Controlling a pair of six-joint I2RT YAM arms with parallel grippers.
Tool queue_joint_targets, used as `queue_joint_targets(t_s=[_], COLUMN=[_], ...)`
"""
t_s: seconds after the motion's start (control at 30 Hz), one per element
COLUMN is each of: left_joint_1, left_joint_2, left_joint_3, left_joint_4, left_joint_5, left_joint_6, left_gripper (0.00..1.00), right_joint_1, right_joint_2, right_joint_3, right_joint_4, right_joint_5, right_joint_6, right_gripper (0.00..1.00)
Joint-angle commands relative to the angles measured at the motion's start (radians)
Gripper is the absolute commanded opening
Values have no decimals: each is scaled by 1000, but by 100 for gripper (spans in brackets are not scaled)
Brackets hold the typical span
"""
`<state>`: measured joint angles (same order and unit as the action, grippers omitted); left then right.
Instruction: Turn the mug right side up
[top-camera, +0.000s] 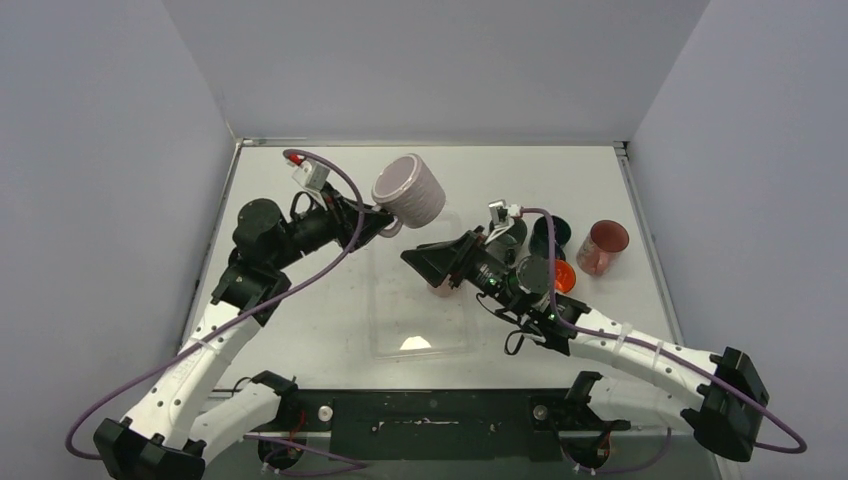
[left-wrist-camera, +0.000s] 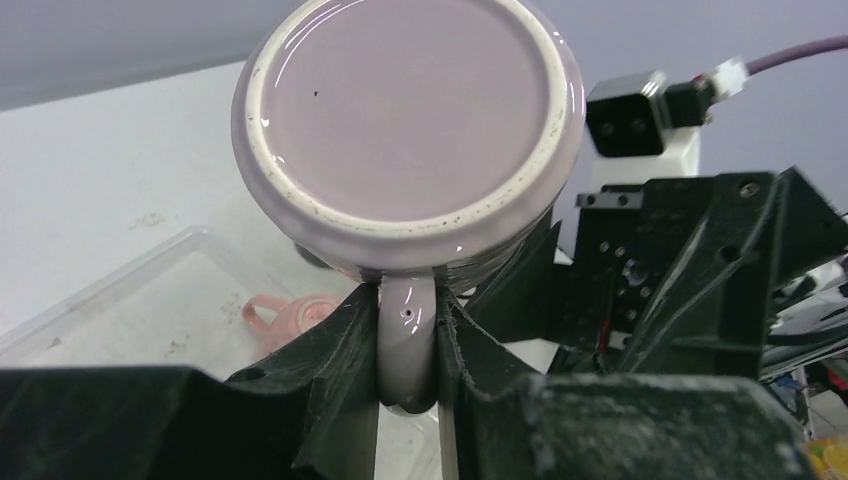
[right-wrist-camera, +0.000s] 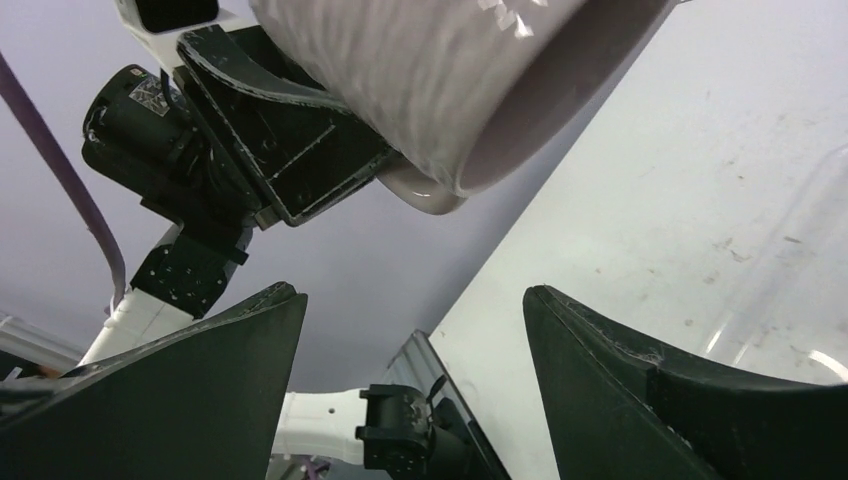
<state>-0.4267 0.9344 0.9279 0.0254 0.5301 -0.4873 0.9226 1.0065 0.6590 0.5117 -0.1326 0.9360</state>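
Observation:
A lilac mug hangs in the air above the table's far middle, tilted, with its flat base facing up and its mouth facing down. My left gripper is shut on the mug's handle, and the mug's base fills the left wrist view. My right gripper stands open just below and to the right of the mug, nothing between its fingers. From the right wrist view the mug is seen above the open right gripper, apart from both fingers.
A clear plastic tray lies under the grippers, with a small pink cup in it. At the right stand a dark cup, a red translucent cup and an orange thing.

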Motion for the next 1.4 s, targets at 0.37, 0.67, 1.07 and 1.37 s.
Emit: queue_joint_targets(t_s=[0.37, 0.67, 1.07, 1.37], left_joint_1=[-11, -12, -12, -12], left_joint_2=[-63, -72, -72, -66], left_joint_3=[162, 171, 181, 174], left_joint_4=[349, 425, 489, 555], left_joint_5=[28, 38, 59, 105], left_joint_6=[-254, -361, -427, -463], left_gripper=[0, 0, 0, 0], right_joint_1=[147, 147, 144, 133], right_joint_2=[186, 192, 243, 303], right_joint_3=[177, 183, 272, 333], right_joint_4=[409, 457, 494, 554], right_joint_5=[245, 262, 218, 52], right_joint_6=[-61, -41, -60, -49], right_gripper=[59, 51, 42, 36])
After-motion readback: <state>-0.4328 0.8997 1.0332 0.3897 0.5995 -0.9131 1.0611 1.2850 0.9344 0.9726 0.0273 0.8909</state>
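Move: My left hand already holds the lilac mug by its handle, the mug's body about 5 cm above that hand, 4 cm right and 2 cm ahead; my right gripper waits some 6 cm behind and 5 cm right of it, about level. From my open right hand the handle lies about 6 cm ahead, 4 cm left and 1 cm up. The pink mug is roughly 9 cm ahead, 8 cm right and 26 cm below my right hand. I lift both hands together by about 14 cm, my left keeping its pinch on the handle and drawing back some 5 cm to bring it to my right fingers. My right hand slides about 4 cm left and narrows its opening by half or more, its fingertips coming up either side of the handle without shutting. Both wrists roll some 25 degrees, tipping the fingers upward. ##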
